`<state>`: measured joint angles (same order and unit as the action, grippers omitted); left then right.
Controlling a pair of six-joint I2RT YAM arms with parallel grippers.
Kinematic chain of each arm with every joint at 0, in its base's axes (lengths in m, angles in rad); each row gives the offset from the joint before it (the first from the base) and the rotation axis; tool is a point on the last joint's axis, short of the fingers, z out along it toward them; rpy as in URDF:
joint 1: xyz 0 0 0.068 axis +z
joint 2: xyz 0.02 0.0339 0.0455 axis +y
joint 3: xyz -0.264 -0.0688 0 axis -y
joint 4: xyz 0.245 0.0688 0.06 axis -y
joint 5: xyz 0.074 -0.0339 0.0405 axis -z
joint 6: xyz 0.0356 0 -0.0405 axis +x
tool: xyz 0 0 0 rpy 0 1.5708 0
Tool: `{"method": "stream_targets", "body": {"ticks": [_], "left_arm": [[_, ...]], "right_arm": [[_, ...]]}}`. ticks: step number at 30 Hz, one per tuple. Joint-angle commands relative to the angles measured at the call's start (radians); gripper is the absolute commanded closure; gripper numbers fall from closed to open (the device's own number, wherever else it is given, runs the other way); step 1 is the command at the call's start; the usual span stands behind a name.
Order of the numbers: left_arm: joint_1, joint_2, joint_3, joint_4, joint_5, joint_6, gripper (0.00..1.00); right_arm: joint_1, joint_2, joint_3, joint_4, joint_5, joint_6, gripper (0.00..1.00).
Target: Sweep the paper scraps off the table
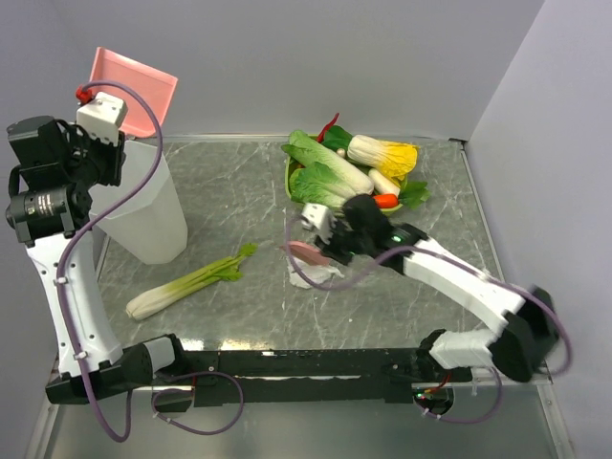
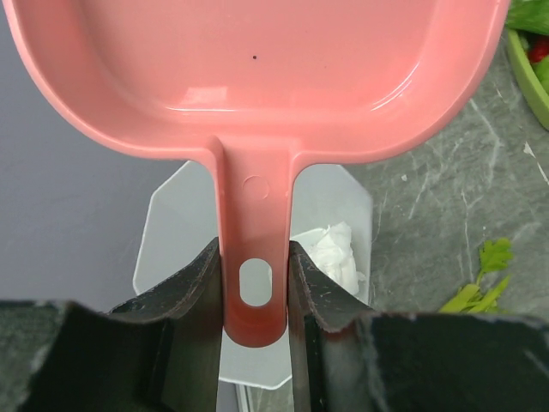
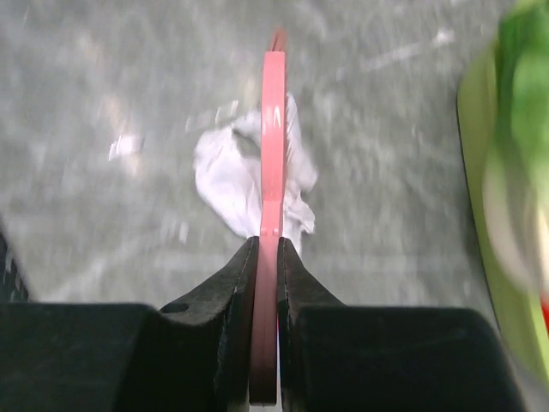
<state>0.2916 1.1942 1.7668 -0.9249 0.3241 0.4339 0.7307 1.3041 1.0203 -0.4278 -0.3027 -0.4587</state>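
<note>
My left gripper (image 2: 255, 275) is shut on the handle of a pink dustpan (image 2: 257, 69), held high at the back left (image 1: 134, 91) above a white bin (image 1: 143, 215). Crumpled white paper (image 2: 336, 253) lies inside the bin. Mid-table, my right gripper (image 3: 267, 245) is shut on a thin pink sweeping tool (image 3: 273, 129), seen edge-on. The tool reaches over a crumpled white paper scrap (image 3: 225, 176) lying on the grey-green marble table (image 1: 239, 182). From above, that scrap (image 1: 311, 275) sits just below the right gripper (image 1: 320, 251). The right wrist view is blurred.
A pale-based bunch of green celery (image 1: 186, 284) lies on the table left of the scrap. A green bowl (image 1: 289, 177) piled with toy vegetables stands at the back, close behind the right gripper; its rim (image 3: 480, 172) shows at the right of the right wrist view.
</note>
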Motion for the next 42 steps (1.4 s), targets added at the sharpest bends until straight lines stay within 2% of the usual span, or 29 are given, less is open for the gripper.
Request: {"method": "stream_targets", "body": {"ticks": [1, 4, 8, 13, 20, 27, 33, 36, 39, 42], "left_arm": [[-0.064, -0.007, 0.025, 0.032, 0.0, 0.06, 0.99], [-0.135, -0.002, 0.016, 0.018, 0.003, 0.101, 0.99], [-0.316, 0.022, 0.002, -0.037, -0.006, 0.141, 0.99], [-0.475, 0.091, -0.004, -0.24, -0.028, 0.245, 0.99], [-0.552, 0.088, -0.133, -0.442, -0.098, 0.354, 0.99], [-0.591, 0.016, -0.387, -0.437, -0.166, 0.362, 0.99], [-0.707, 0.007, -0.604, -0.361, -0.183, 0.309, 0.99], [-0.77, 0.01, -0.664, -0.321, -0.186, 0.29, 0.99], [-0.824, 0.045, -0.708, -0.269, -0.184, 0.275, 0.99], [-0.868, 0.097, -0.768, -0.187, -0.227, 0.243, 0.99]], "right_arm": [[-0.02, -0.25, -0.113, -0.266, -0.033, -0.112, 1.0], [-0.024, -0.391, -0.153, -0.325, -0.058, -0.147, 1.0], [-0.024, -0.54, -0.166, -0.296, -0.061, -0.129, 1.0], [-0.025, -0.488, -0.141, -0.307, -0.128, -0.089, 1.0], [-0.025, -0.378, -0.152, -0.151, -0.083, 0.09, 1.0], [-0.079, -0.307, -0.129, -0.153, 0.003, 0.202, 1.0], [-0.281, -0.282, -0.173, -0.219, 0.0, 0.282, 1.0], [-0.333, -0.301, -0.173, -0.285, 0.034, 0.246, 1.0], [-0.364, -0.341, -0.186, -0.347, 0.037, 0.081, 1.0], [-0.396, -0.416, -0.19, -0.347, 0.095, -0.004, 1.0]]}}
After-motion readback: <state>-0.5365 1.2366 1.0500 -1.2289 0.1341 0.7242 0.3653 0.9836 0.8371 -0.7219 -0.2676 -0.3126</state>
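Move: The paper scraps lie bunched on the table, about 3 cm ahead of the right hand, 5 cm to its left and 11 cm below, close under the brush it holds. The vegetable basket stands some 21 cm ahead of that hand, 5 cm right and 6 cm lower. From the left hand, raised with the dustpan, the scraps are about 39 cm right, 3 cm back and 36 cm down; the bin is 6 cm ahead, straight below by 24 cm, the celery 6 cm back, 9 cm right and 34 cm down. The paper scraps are swept by the brush as the right hand draws back and right, then comes part-way forward again and on to the right, ending about 15 cm right and slightly lower, turned clockwise. The left hand keeps its grip on the dustpan, swings it right off the bin, then sinks about 30 cm and backs towards the scraps, twisting clockwise and tipping steeply downward. ##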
